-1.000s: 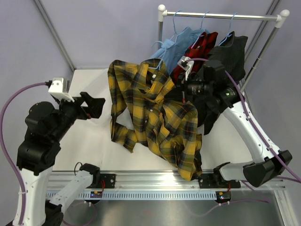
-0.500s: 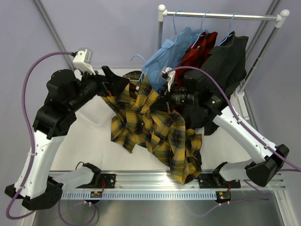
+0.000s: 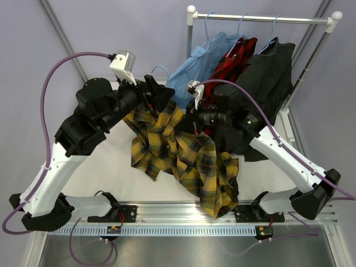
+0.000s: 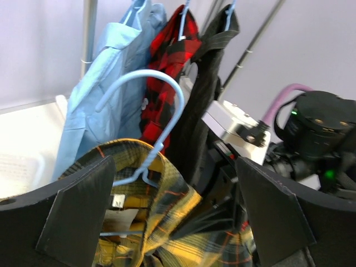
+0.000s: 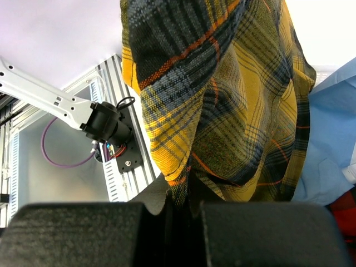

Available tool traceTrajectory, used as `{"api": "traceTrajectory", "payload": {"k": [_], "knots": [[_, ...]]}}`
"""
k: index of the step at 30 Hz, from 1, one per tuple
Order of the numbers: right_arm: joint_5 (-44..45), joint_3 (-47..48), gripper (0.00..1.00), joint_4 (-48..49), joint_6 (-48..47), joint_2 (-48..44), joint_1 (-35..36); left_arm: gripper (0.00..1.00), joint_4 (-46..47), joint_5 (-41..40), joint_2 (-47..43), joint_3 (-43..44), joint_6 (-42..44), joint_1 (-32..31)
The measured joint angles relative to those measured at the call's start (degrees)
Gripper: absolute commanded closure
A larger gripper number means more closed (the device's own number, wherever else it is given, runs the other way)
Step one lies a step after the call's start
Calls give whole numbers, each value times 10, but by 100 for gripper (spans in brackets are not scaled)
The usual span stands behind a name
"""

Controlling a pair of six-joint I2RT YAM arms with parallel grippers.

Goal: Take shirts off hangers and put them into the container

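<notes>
The yellow-and-black plaid shirt (image 3: pixel 181 153) hangs bunched above the table, still on its pale-blue hanger (image 4: pixel 161 105). My right gripper (image 3: pixel 188 119) is shut on a fold of this shirt (image 5: pixel 222 100), and the cloth runs down between its pads (image 5: pixel 181 208). My left gripper (image 3: pixel 163 99) is open at the collar. Its fingers (image 4: pixel 78 217) stand either side of the hanger's neck and collar (image 4: pixel 167 194) without touching them. A white patch at the lower left of the left wrist view looks like the container (image 4: pixel 22 167); in the top view I can only faintly make it out.
A light blue shirt (image 3: pixel 200 61), a red plaid shirt (image 3: pixel 236 55) and a black shirt (image 3: pixel 272 67) hang on hangers from the metal rail (image 3: pixel 261 19) at the back right. The rail's slanted legs (image 3: pixel 311 61) stand right. The arm bases sit along the near rail (image 3: pixel 178 214).
My left arm has swung up and right from the table's left side to the shirt's collar and hanger. The right gripper has drawn the yellow shirt left, bunching it.
</notes>
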Motion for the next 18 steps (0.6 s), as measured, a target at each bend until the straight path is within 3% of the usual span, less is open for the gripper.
{"api": "traceTrajectory", "payload": {"k": [12, 18], "knots": [[0, -4, 100, 0, 0, 0, 11, 41, 27, -43, 37, 0, 28, -2], [1, -4, 100, 0, 0, 0, 12, 65, 36, -44, 46, -9, 29, -4]]}}
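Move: The free left hand's target, the blue hanger's neck, is about 4 cm ahead, 2 cm right and a centimetre lower. The yellow plaid shirt's collar hangs some 6 cm below the neck; the blue shirt is roughly 13 cm ahead of the left hand, 13 cm right and 6 cm lower. From the right hand, already pinching the plaid shirt, the neck lies about 8 cm ahead, 6 cm left and 12 cm up. The left hand reaches about 4 cm forward and down to the hanger, fingers half-closing; right keeps the shirt pinched. ##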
